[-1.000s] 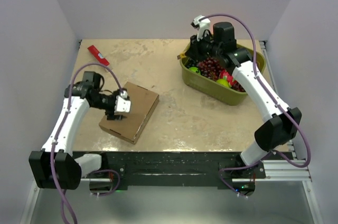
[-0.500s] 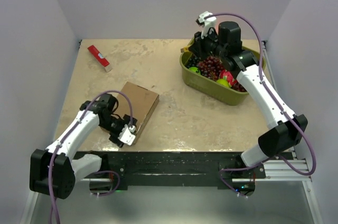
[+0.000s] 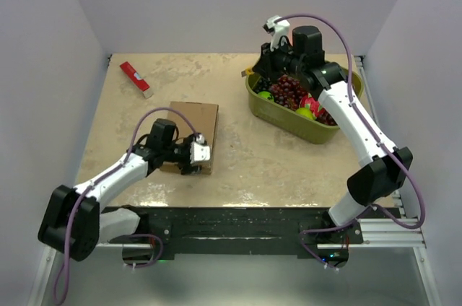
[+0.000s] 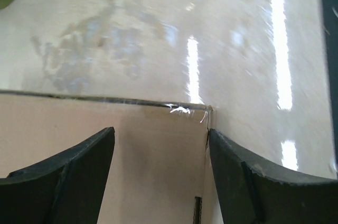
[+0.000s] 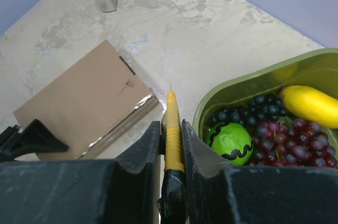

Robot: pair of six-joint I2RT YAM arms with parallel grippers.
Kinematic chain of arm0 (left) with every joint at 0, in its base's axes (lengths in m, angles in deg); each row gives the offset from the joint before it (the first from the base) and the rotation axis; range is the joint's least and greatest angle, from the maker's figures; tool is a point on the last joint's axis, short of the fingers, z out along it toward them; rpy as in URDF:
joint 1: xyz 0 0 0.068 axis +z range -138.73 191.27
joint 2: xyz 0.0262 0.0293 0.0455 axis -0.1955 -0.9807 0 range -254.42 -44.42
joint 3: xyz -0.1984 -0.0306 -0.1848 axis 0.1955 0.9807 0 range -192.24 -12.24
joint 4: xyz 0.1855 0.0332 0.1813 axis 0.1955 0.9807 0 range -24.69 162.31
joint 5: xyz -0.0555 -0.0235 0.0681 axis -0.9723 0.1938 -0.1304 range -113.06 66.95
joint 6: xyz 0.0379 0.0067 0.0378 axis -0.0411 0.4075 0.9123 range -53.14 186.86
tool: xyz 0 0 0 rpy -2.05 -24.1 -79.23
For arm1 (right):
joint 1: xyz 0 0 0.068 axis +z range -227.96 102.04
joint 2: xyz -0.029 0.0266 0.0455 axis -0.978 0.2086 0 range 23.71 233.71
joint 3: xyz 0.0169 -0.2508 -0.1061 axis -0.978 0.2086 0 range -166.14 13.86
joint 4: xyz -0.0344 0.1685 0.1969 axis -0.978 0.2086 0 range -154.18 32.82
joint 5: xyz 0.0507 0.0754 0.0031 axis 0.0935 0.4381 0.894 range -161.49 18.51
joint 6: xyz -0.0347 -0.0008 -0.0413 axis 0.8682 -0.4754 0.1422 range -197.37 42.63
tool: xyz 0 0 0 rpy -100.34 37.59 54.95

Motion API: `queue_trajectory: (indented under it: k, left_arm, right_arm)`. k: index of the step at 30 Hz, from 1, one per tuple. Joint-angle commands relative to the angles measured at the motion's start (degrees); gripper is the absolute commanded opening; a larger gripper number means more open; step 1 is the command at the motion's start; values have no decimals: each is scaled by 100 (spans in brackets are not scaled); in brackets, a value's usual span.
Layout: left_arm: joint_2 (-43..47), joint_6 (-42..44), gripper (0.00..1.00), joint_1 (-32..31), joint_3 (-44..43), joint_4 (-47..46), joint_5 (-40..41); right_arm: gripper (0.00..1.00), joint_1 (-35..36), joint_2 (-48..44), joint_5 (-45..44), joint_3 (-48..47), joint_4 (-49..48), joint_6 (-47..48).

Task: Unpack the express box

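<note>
The express box is a flat brown cardboard mailer lying closed on the table left of centre; it also shows in the right wrist view. My left gripper is low at its near right corner, open. In the left wrist view the gripper straddles that corner: one finger is over the lid and the other is just off the taped side edge. My right gripper hovers by the tub's left end, shut on a yellow utility knife that points toward the box.
An olive-green tub at the back right holds grapes, a banana and a green ball. A red packet lies at the back left. White walls enclose the table on three sides.
My left arm swung from the box's left side round to its near right corner. The box turned squarer and slid a little back and right. The right arm only wavered.
</note>
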Motion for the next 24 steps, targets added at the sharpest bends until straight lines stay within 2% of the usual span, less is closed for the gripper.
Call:
queue_trajectory:
  k: [1,2,3,6,9,12,13,14,15,16,17,20,22,24]
  left_arm:
    - [-671,-3946,74,-24,-654,-2866,307]
    - [-890,-4542,74,-15,-856,-2910,202]
    - [-962,-4748,74,-7,-1284,-2850,-129]
    - [-1016,-4839,76,2,-2034,-2473,-747]
    - [-1121,-4820,80,89,-2614,-2208,-364]
    - [-1682,-5197,83,475,-3150,-2349,-63]
    - [-2162,-5286,83,616,-3352,-2296,-106]
    - [-2437,-5513,83,879,-3850,-2087,-245]
    - [-2735,-5611,85,1012,-4142,-1963,-430]
    - [-3304,-5664,100,1135,-4423,-1483,-658]
    - [-3571,-5638,100,1327,-4974,-1270,-1051]
    - [-4267,-5121,100,1522,-5611,-679,-1467]
    - [-4477,-4779,100,1549,-5665,-487,-1652]
    - [-4645,-4067,100,1549,-5832,-170,-1662]
  right_arm:
    - [0,13,155,-627,-330,-4,-544]
    - [0,13,181,-733,-321,-12,-580]
    - [0,13,199,-769,-304,-4,-572]
    - [0,13,226,-681,-268,5,-388]
    - [0,22,208,-514,-155,-91,-361]
    - [0,13,129,-295,-5,-206,-370]
    - [0,13,112,-181,13,-197,-352]
    - [0,13,77,-145,48,-188,-335]
    - [0,13,59,-110,48,-162,-308]
    - [0,13,24,-92,65,-153,-265]
    - [0,22,-11,-101,92,-136,-255]
    - [0,13,-108,-215,171,-74,-212]
    - [0,13,-161,-215,232,-74,-185]
    - [0,13,-240,-171,355,-91,-194]
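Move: The express box lies under and ahead of the left gripper, which is at its near right corner: the box's middle is about 10 cm ahead, 2 cm left and 3 cm below, its far edge some 22 cm straight ahead. The green fruit bin stands about 22 cm ahead and 38 cm right, the red box some 30 cm ahead and 22 cm left. From the right hand the express box lies about 26 cm left, 9 cm back and 28 cm below. Bring the left gripper off the near edge of the express box and forward about 26 cm in an arc over it: lift some 19 cm, bowing a little to the right, then sink by half of that above the far edge, spreading the fingers wide and turning the hand some 30 degrees counter-clockwise. With the right hand keep hold of the yellow cutter, easing down about 3.5 cm. ##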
